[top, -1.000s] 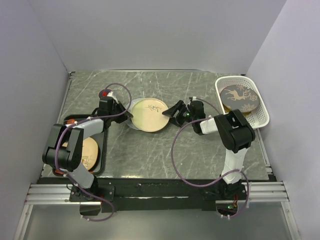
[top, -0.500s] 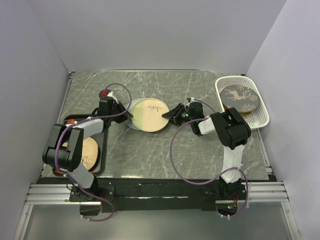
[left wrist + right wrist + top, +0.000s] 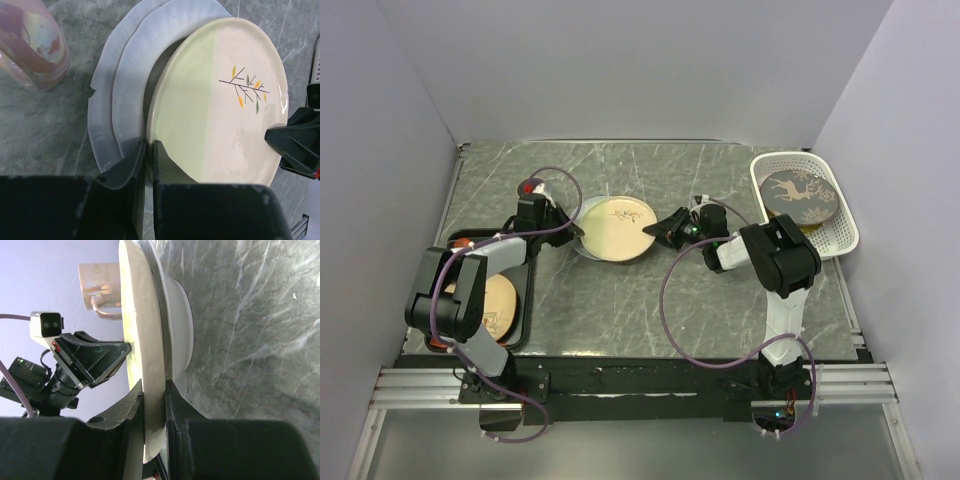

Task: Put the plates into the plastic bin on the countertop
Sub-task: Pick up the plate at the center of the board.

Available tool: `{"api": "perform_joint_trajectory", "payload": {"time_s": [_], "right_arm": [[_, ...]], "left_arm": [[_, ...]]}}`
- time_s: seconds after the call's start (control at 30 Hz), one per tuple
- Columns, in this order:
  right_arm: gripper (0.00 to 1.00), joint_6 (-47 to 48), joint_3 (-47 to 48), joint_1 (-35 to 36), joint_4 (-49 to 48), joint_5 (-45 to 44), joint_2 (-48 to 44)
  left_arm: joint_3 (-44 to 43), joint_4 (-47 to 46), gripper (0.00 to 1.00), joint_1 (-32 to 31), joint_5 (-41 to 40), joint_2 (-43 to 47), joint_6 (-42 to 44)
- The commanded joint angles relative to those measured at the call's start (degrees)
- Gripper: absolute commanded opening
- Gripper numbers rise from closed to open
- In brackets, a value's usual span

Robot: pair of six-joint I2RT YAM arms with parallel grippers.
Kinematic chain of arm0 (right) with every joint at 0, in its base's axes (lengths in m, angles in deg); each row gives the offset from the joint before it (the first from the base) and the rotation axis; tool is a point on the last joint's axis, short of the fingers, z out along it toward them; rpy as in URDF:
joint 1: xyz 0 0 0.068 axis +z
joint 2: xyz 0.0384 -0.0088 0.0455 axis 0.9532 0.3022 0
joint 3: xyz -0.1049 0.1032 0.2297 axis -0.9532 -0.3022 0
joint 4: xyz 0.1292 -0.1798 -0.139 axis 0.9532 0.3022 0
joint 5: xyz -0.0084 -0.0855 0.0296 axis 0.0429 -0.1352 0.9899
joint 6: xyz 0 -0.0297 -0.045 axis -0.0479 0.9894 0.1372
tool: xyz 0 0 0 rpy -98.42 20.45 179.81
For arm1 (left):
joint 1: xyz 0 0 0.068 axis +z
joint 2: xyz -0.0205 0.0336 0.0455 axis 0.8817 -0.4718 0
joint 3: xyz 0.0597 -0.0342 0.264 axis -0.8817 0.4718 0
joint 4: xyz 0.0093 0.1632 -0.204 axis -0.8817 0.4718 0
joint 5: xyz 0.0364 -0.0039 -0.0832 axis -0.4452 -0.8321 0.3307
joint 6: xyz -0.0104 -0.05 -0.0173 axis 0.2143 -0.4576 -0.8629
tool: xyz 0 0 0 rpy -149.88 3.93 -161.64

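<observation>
A beige plate with a branch motif [image 3: 617, 228] [image 3: 220, 110] rests on a short stack of white plates [image 3: 582, 240] [image 3: 125, 70] in the middle of the countertop [image 3: 620, 300]. My left gripper [image 3: 577, 231] [image 3: 149, 143] is shut on the beige plate's left rim. On the opposite rim, my right gripper [image 3: 656, 231] [image 3: 154, 385] pinches the same plate [image 3: 145, 330]. The white plastic bin [image 3: 840, 232] stands at the far right and holds a dark plate with a deer motif [image 3: 800, 192].
A black tray [image 3: 523, 300] lies at the left front with another beige plate [image 3: 498, 305] on it. A pinkish mug [image 3: 32, 47] [image 3: 100, 280] stands just beyond the plate stack. Walls close in the countertop at the back and on both sides.
My right gripper has slid left onto the beige plate's right rim and closed on it. The left gripper has kept its grip and place.
</observation>
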Motion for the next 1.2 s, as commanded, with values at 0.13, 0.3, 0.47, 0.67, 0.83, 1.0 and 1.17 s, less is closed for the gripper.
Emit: {"api": "perform_joint_trajectory", "payload": {"time_s": [0.13,0.3,0.47,0.67,0.83,1.0,1.17], "right_arm": [[0.0,-1.3,-2.2,0.9,-10.4,2.9,-0.6],[0.0,-2.6,-3.1,0.9,-13.3,3.3,-1.4],[0.0,-1.7,-3.7,1.0,-12.4,3.2,-2.9],[0.0,-1.8,-3.5,0.9,-12.2,3.8,-4.3],[0.0,-1.5,-3.0,1.0,-10.9,4.4,-7.6],[0.0,-0.8,-3.0,0.9,-8.5,4.3,-10.8],[0.0,-0.7,-4.1,0.9,-8.3,4.3,-13.2]], "left_arm": [[-0.1,1.9,0.33,-0.7,1.1,4.2,1.6],[1.3,3.1,0.66,-0.7,0.9,8.3,1.8],[4.3,3.9,0.86,-0.7,-0.9,13.6,2.1],[6.2,5.8,0.95,-0.7,-1.5,19.5,3.1],[7.8,7.8,0.95,-0.8,-2.2,24.0,2.9],[11.0,8.1,0.96,-0.7,-2.0,29.4,2.2],[12.4,8.0,0.96,-0.7,-1.7,31.6,2.1]]}}
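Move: The cream plate is already pinched by both hands: its middle lies about 8 cm to the left hand's right and 7 cm to the right hand's left, 1 cm ahead and level with both. The white plates lie under it, some 4 cm right of the left hand, 1 cm ahead and 3 cm down; the mug is roughly 10 cm left and 8 cm ahead of that hand. The plastic bin is about 34 cm right of the right hand, 6 cm ahead, 2 cm lower. Opening wide, the left fingers let go of the cream plate's left rim, and that hand rises and draws back about 7 cm each way, tipping up slightly. The right hand keeps its pinch on the opposite rim, first easing back a little, then lifting the plate about 3 cm away from the white plates. ##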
